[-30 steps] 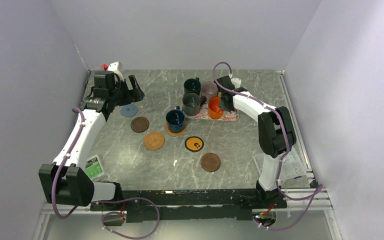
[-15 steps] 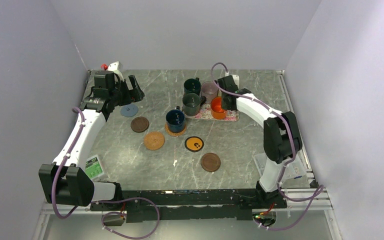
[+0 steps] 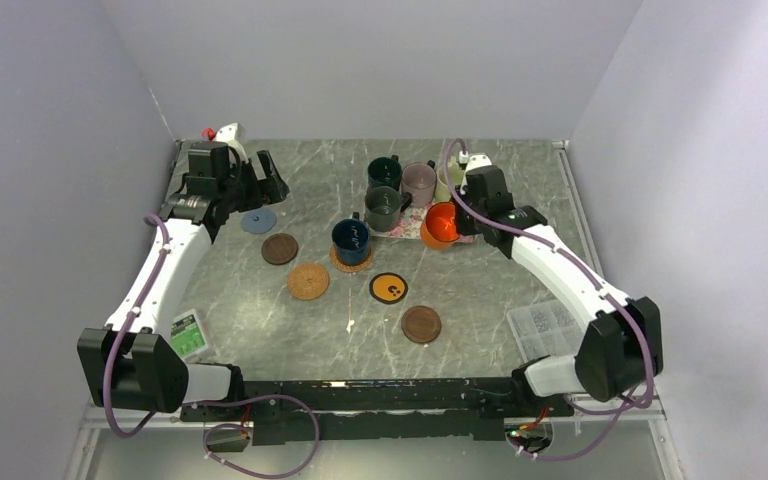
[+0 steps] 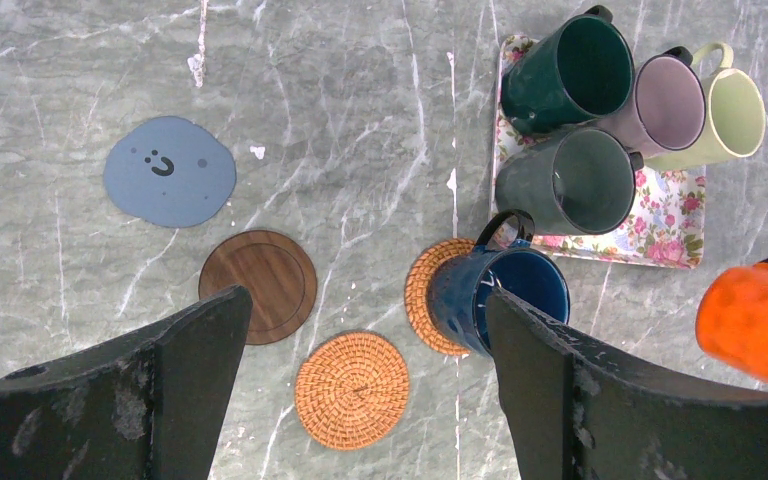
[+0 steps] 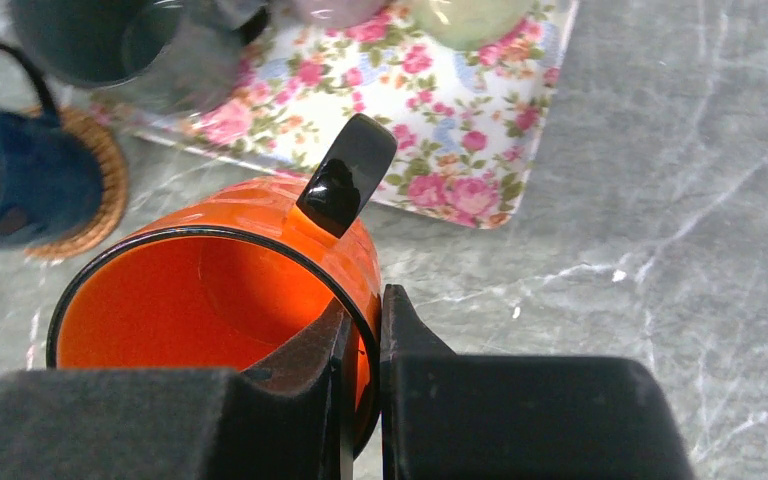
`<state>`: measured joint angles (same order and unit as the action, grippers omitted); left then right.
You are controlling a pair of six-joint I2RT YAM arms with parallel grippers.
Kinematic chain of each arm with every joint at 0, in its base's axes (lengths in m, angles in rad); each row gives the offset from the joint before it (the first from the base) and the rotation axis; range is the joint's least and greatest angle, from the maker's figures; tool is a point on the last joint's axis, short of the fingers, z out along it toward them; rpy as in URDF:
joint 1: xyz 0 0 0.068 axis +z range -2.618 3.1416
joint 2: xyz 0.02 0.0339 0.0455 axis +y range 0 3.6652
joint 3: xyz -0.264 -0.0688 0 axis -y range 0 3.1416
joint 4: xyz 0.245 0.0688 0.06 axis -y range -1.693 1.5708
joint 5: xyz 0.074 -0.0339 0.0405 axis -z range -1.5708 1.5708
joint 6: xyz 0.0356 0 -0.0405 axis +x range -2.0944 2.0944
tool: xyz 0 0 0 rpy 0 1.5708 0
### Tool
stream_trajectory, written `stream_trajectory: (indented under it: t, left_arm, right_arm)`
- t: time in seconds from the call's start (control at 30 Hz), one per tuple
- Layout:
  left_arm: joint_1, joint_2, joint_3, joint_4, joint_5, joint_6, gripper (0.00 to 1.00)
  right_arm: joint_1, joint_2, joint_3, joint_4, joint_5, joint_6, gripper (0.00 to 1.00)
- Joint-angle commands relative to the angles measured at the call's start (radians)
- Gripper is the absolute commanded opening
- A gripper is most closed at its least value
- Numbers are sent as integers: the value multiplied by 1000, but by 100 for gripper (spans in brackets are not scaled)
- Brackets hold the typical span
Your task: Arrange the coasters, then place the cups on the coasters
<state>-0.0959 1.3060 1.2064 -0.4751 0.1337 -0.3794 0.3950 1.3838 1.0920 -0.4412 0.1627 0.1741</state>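
Note:
My right gripper (image 5: 366,298) is shut on the rim of the orange cup (image 5: 210,300), one finger inside and one outside. The cup (image 3: 441,222) hangs tilted over the near right edge of the floral mat (image 3: 407,229). The navy cup (image 3: 351,237) stands on a tan woven coaster (image 3: 351,260). Dark green (image 3: 384,172), dark grey (image 3: 382,208), mauve (image 3: 419,181) and cream (image 4: 735,115) cups stay on the mat. A grey-blue (image 3: 258,221), two dark brown (image 3: 280,248) (image 3: 421,324), a tan (image 3: 308,281) and a black-yellow coaster (image 3: 388,288) lie bare. My left gripper (image 4: 365,300) hovers open at the far left.
A clear plastic box (image 3: 550,330) sits at the near right beside the right arm. A green and white card (image 3: 187,333) lies at the near left. Walls close three sides.
The right arm has swung its elbow out to the right and lifted the orange cup off the floral mat, tipping it. The left arm has not moved.

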Motion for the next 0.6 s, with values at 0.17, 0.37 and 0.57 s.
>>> stream_trajectory:
  t: [0.17,0.37,0.57]
  left_arm:
    - [-5,-36,-1,35,3,13,94]
    - [-6,-35,-2,35,4,14,94]
    - [-7,-35,-1,35,3,17,94]
  right_arm:
    - [130,-51,26,-19,-117,-34,0]
    - [257,7,35,-11,-99,-47,0]
    - [288,100,59,-10,-118,-29,0]
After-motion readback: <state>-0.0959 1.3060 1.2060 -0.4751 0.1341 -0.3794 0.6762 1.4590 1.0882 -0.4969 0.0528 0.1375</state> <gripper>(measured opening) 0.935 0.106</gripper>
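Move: The right gripper already holds the orange cup by its rim, roughly 16 cm up. The yellow coaster lies about 10 cm back and 16 cm to its left. From the same gripper, the blue cup is 26 cm left and 2 cm back, the grey cup 18 cm left and 7 cm ahead, the near brown coaster 20 cm back and 8 cm left. From the left gripper the yellow coaster is some 24 cm right and 14 cm back. Swing the right gripper left about 10 cm and back some 7 cm, carrying the orange cup away from the floral tray towards the yellow coaster. Stay nearly level at first, then sink about 4 cm net while turning roughly 20 degrees counter-clockwise and tipping the fingers slightly further down; keep the rim pinched. ##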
